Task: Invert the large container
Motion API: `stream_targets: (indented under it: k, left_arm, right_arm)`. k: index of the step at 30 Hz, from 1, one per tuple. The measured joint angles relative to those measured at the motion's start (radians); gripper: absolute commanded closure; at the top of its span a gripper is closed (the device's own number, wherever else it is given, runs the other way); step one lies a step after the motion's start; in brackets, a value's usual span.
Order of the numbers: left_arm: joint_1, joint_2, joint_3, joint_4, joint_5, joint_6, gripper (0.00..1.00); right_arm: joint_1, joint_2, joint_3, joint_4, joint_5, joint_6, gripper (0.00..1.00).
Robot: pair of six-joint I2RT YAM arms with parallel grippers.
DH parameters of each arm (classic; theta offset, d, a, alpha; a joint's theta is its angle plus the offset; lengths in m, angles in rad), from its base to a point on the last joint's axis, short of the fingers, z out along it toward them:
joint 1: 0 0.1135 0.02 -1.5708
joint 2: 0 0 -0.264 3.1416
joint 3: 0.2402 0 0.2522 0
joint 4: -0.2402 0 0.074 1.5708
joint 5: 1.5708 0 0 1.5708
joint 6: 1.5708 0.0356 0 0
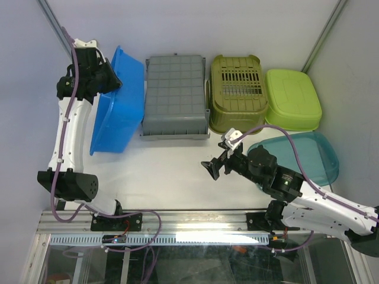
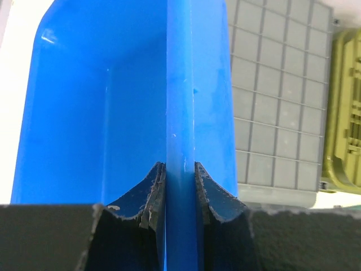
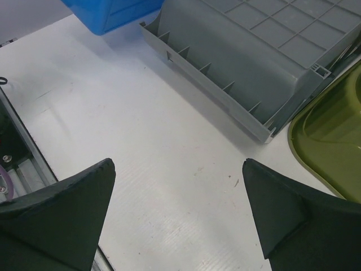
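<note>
The large blue container (image 1: 121, 109) stands tilted up on its long side at the back left, its open side facing left. My left gripper (image 1: 112, 81) is shut on its upper rim; in the left wrist view the fingers (image 2: 152, 189) clamp the blue rim (image 2: 180, 113) between them, with the container's inside to the left. My right gripper (image 1: 214, 167) is open and empty, hovering over the bare table in the middle; it also shows in the right wrist view (image 3: 177, 169), where a corner of the blue container (image 3: 113, 11) is at the top.
A grey container (image 1: 176, 94) lies upside down right beside the blue one. Further right are an olive basket (image 1: 237, 92), a lime green container (image 1: 291, 97) and a teal lid (image 1: 308, 157). Walls close in left, back and right.
</note>
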Motion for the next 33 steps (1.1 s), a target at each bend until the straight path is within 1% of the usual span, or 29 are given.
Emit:
stream_targets:
  k: [4, 7, 9, 12, 18, 20, 25, 29, 30, 33]
  left_arm:
    - [-0.005, -0.026, 0.08, -0.048, 0.01, -0.008, 1.0]
    - [-0.004, -0.045, 0.127, -0.046, 0.003, -0.01, 1.0]
    - [-0.003, -0.066, 0.13, -0.033, 0.0, -0.011, 1.0]
    - [0.011, -0.107, 0.105, -0.003, 0.014, -0.022, 1.0]
    - [0.119, -0.148, -0.008, 0.091, 0.179, -0.11, 1.0]
    - [0.149, -0.146, -0.031, 0.099, 0.222, -0.139, 1.0]
    - [0.206, -0.147, -0.032, 0.103, 0.315, -0.202, 1.0]
    - [0.262, -0.147, -0.032, 0.145, 0.407, -0.272, 1.0]
    - [0.278, -0.147, -0.032, 0.156, 0.436, -0.288, 1.0]
    - [0.334, -0.15, -0.044, 0.209, 0.55, -0.35, 1.0]
  right_arm:
    - [0.0, 0.024, 0.0, 0.001, 0.013, 0.038, 0.01]
    - [0.0, 0.047, 0.0, 0.006, 0.018, 0.069, 0.01]
    - [0.0, 0.066, 0.0, 0.015, 0.016, 0.09, 0.01]
    - [0.0, 0.096, 0.002, 0.036, 0.003, 0.114, 0.01]
    - [0.0, 0.153, 0.004, 0.103, -0.045, 0.156, 0.01]
    - [0.0, 0.177, 0.01, 0.136, -0.063, 0.167, 0.01]
    - [0.0, 0.268, 0.022, 0.327, -0.118, 0.219, 0.01]
    - [0.0, 0.401, 0.052, 0.504, -0.137, 0.239, 0.01]
    - [0.0, 0.441, 0.064, 0.544, -0.14, 0.241, 0.06]
    - [-0.001, 0.544, 0.079, 0.669, -0.197, 0.29, 0.07]
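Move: The blue container hangs from the left hand by its rim, its middle some 12 cm below that hand, about 4 cm back and 4 cm to the right. The upturned grey container is about 18 cm to the left hand's right and 3 cm ahead, 25 cm lower; the olive container is about 43 cm right, 4 cm ahead. From the empty right hand, the blue container's middle is roughly 34 cm left, 20 cm ahead and 5 cm lower. The blue container, still pinched by its rim, is carried about 10 cm higher by the left hand, with a slight dip midway and a small drift back and left; the wrist tips its fingers up, then rolls its left side down some 30 degrees. The right hand dips a little, then speeds about 14 cm left past the grey container's near side towards the blue one, rolling its left side up, fingers open. ##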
